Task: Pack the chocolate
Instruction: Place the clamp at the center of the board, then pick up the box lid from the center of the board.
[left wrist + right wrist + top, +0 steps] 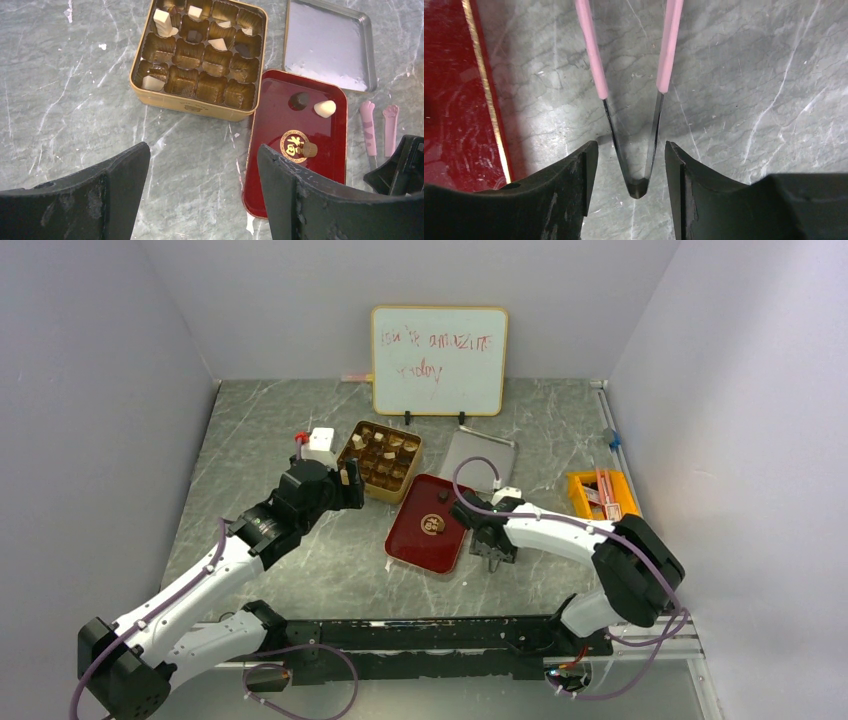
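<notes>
Chocolate pieces sit in a few cups of the gold tin (190, 104), cream ones (163, 19) and dark ones (193, 35). Three more lie on the red tray (280, 120): dark (299, 101), cream (325, 108) and tan (309, 149). My left gripper (202, 165) hangs open over bare table in front of the tin, with nothing between its fingers. My right gripper (631, 155) is open just right of the red tray (454, 100). The joined steel end of the pink tweezers (638, 186) lies between its fingers, with a gap on each side.
A silver tray (480, 455) lies behind the red tray (420, 545). A whiteboard (439, 360) stands at the back. An orange box (600, 495) sits at the right wall.
</notes>
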Controlling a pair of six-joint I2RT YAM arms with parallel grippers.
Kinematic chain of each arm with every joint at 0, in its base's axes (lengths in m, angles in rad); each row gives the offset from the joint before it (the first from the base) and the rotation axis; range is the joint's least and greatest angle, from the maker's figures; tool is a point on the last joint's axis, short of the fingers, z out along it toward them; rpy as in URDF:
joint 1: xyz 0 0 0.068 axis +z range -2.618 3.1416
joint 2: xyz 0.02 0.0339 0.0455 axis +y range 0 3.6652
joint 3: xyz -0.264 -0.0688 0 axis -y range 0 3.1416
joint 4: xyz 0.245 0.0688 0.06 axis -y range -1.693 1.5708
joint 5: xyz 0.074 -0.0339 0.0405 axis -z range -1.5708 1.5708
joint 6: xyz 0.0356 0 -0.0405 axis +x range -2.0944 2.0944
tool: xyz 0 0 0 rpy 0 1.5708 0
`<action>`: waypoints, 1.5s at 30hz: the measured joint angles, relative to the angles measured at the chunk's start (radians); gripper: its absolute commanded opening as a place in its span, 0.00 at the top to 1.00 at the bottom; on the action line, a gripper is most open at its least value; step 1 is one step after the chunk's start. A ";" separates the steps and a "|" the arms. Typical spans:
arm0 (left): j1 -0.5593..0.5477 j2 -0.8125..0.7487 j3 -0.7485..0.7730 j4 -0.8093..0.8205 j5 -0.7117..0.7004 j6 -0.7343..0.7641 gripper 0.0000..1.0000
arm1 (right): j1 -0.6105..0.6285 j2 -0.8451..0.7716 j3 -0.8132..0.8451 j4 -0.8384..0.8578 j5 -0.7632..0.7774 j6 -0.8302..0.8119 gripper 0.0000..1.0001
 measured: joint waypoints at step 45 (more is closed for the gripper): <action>0.000 0.065 0.016 0.050 0.002 0.021 0.17 | -0.508 0.484 0.593 0.178 -0.018 -0.436 0.51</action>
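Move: The metal lid's middle lies about 25 cm ahead of the right hand, 3 cm to its left and nearly level in height, its right rim reaching some 5 cm to the hand's right. The released clamp stretches ahead, its middle 5 cm out and 3 cm right; the red tray's middle is 8 cm ahead and 16 cm left. From the left hand the metal lid is roughly 12 cm ahead, 28 cm right and 20 cm below. The open right hand rises off the clamp, arcs 23 cm forward and sinks to the lid's right rim. ##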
